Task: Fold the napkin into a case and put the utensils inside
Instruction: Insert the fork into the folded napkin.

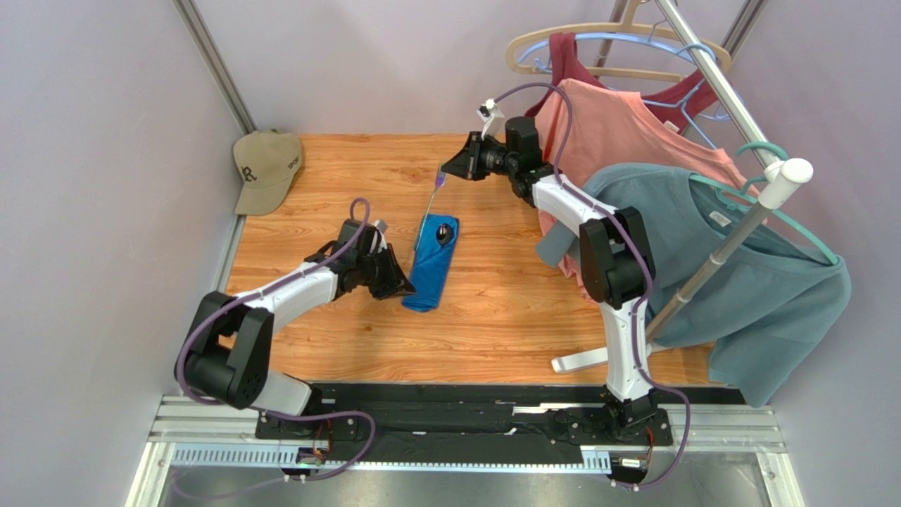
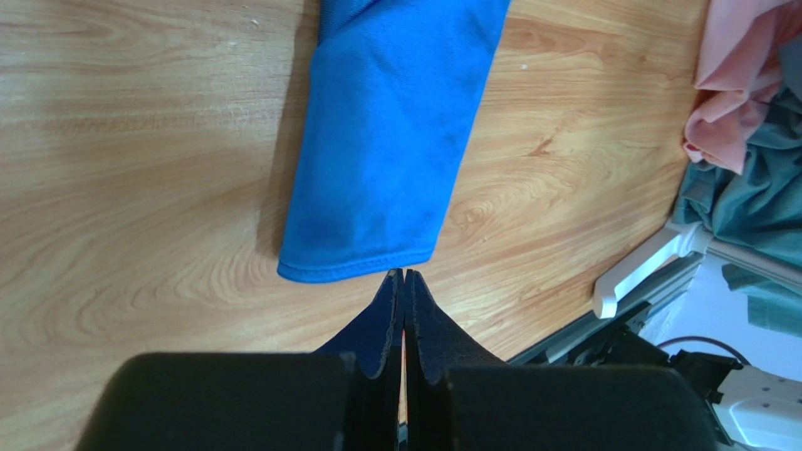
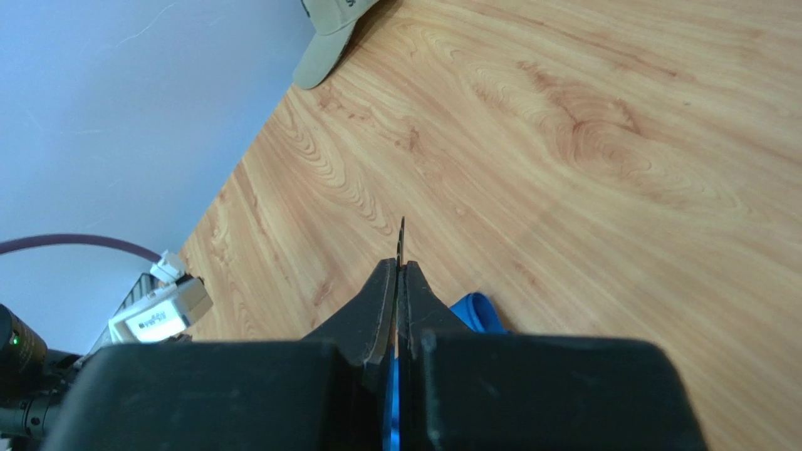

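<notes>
The napkin (image 1: 431,264) lies mid-table, folded into a narrow royal-blue case, long axis running front to back. A dark shape (image 1: 445,231) shows at its far mouth. My left gripper (image 1: 406,287) is shut and empty. In the left wrist view its tips (image 2: 405,274) sit just off the near hem of the case (image 2: 386,141). My right gripper (image 1: 448,169) hovers beyond the far end, shut on a thin utensil (image 1: 431,206) that slants down toward the mouth. In the right wrist view the dark stick tip (image 3: 402,235) pokes out past the pinched fingertips (image 3: 400,270).
A khaki cap (image 1: 267,167) lies at the back left corner. At the right stands a clothes rack with a pink shirt (image 1: 624,127) and a teal T-shirt (image 1: 761,275); its white foot (image 1: 576,362) rests on the table. Grey walls close in on the left and at the back.
</notes>
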### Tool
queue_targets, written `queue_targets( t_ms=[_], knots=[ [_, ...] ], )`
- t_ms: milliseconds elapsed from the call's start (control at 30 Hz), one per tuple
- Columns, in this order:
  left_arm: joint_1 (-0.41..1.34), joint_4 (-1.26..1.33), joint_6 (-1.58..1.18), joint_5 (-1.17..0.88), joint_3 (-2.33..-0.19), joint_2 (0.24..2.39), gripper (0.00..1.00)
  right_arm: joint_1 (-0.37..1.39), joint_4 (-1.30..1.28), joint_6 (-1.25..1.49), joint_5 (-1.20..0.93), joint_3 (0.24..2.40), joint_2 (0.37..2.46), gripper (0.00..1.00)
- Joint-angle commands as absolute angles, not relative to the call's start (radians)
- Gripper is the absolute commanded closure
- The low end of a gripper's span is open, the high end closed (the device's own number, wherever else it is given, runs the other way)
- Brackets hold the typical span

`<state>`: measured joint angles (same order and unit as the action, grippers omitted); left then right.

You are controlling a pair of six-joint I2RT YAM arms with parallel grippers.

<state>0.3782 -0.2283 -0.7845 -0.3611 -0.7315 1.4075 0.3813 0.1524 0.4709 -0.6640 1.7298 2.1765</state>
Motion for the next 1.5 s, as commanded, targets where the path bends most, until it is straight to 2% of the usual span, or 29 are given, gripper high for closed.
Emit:
queue_targets(
  t_ms=[0,367,933,1467],
  knots=[
    [0.377,-0.121,-0.798,-0.394,-0.744,1.476,1.0,0.373,0.138,0.397,-0.69,1.842,2.236,1.0],
    [0.377,-0.111,-0.778,-0.402,-0.712,1.511,1.0,0.357,0.092,0.29,-0.759,1.907,2.302,1.0],
    [0.376,-0.06,-0.792,-0.403,-0.675,1.571,1.0,0.36,0.137,0.31,-0.802,1.934,2.372,1.0],
    [0.379,-0.012,-0.822,-0.405,-0.63,1.572,1.0,0.406,0.305,0.44,-0.804,1.666,2.264,1.0]
  ],
)
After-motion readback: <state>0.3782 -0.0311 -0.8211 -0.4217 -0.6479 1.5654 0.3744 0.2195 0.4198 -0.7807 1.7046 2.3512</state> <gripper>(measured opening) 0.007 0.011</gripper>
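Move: My left hand, shut and empty, is over the napkin's near end, which lies about 5 cm below, 1 cm ahead and 2 cm to the right. My right hand holds the fork by its tined end, handle hanging back and left; the napkin's pocket mouth lies roughly 16 cm below, about 1 cm left and 1 cm back, and the spoon some 4 cm back of my right hand, at about the mouth's height. I lower my shut left fingertips about 5 cm, in two short drops, onto the napkin's near end and rest them there to hold it. Meanwhile my right hand keeps its grip on the fork and sinks about 10 cm towards the pocket mouth, easing some 2 cm forward at first, then drawing back about 3 cm on the last, faster drop to feed the handle in. ##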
